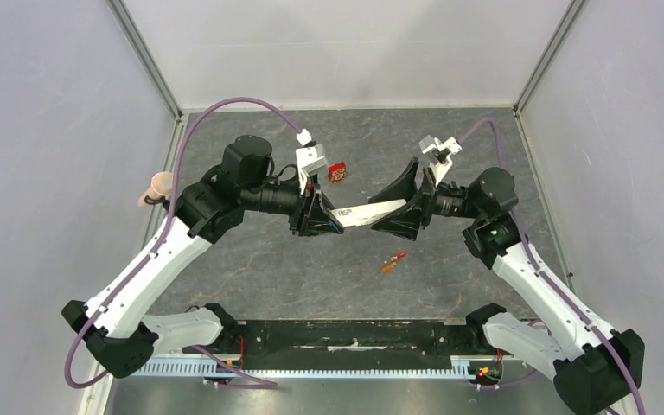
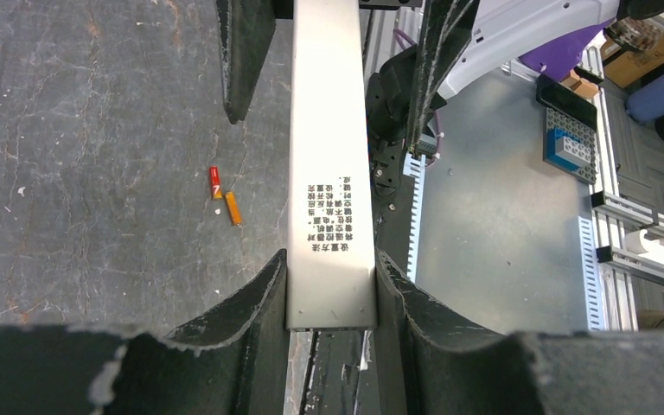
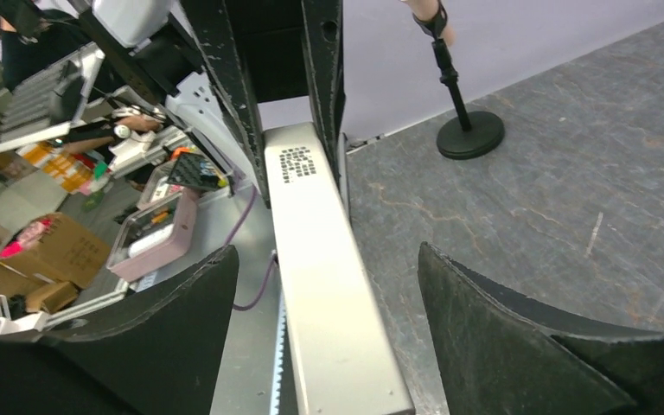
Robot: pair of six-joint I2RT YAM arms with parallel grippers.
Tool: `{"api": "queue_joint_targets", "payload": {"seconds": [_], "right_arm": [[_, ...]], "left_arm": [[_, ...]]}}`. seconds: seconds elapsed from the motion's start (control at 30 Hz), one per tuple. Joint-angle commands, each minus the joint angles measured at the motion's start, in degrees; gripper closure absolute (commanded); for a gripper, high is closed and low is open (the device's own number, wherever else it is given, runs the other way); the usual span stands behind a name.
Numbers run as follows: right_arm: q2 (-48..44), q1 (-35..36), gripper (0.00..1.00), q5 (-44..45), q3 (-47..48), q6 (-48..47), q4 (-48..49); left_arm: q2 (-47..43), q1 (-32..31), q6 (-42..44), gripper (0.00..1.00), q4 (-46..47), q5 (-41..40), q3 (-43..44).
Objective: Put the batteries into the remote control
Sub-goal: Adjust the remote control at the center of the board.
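Note:
The remote control is a slim white bar held in the air between the two arms, level over the mat. My left gripper is shut on its left end; in the left wrist view both jaws press the bar's sides, and printed text shows on its face. My right gripper is open around the other end, and the right wrist view shows a gap on each side of the bar. Two orange-red batteries lie loose on the mat below, side by side.
A small red box sits on the mat behind the grippers. A black stand with a round base stands at the mat's left edge. A metal rail runs along the near edge between the arm bases.

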Motion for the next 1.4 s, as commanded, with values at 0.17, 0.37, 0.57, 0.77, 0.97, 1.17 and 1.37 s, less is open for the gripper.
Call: {"api": "queue_joint_targets", "payload": {"seconds": [0.17, 0.37, 0.57, 0.77, 0.97, 1.17, 1.37], "right_arm": [[-0.22, -0.29, 0.53, -1.09, -1.76, 10.72, 15.55], [0.32, -0.29, 0.82, -0.59, -3.2, 18.75, 25.64], [0.41, -0.27, 0.86, 2.67, -3.18, 24.89, 31.94], [0.04, -0.24, 0.85, 10.85, -2.09, 28.69, 34.92], [0.95, -0.24, 0.85, 12.63, -0.98, 30.43, 37.82], [1.66, -0.17, 0.84, 12.26, -1.45, 30.98, 39.16], [1.99, -0.19, 0.83, 12.24, -1.63, 30.6, 39.25]], "left_arm": [[-0.58, 0.52, 3.06, 0.98, 0.66, 1.89, 2.95], [-0.53, 0.83, -0.63, 0.98, 2.51, 1.86, 3.15], [-1.56, 0.87, -8.81, 0.49, 11.49, 3.97, 1.58], [-6.35, 0.83, -28.5, 0.34, 39.04, -0.93, -9.59], [-7.93, 0.78, -40.84, 0.34, 60.03, -10.21, -19.52], [-7.64, 0.74, -41.33, 0.32, 66.6, -13.45, -21.29], [-7.39, 0.74, -39.72, 0.35, 66.35, -13.76, -21.2]]}}
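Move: The remote control is already pinched at its left end by the left hand, its middle about 6 cm to that hand's right and nearly level. It lies between the right hand's open fingers, its middle some 4 cm to that hand's left. The batteries are on the table roughly 11 cm ahead of the right hand, 6 cm to its right and 33 cm below; the red packet is about 37 cm ahead and 10 cm left, equally low. The right fingers close on the remote's right end, easing back slightly as they rise; the left fingers then open off the left end. Both hands climb, the right about 8 cm with its fingertips tipping up 20 degrees and its grip kept, the left nearly 10 cm and a little forward, its fingertips swinging up and somewhat forward by almost 40 degrees. ##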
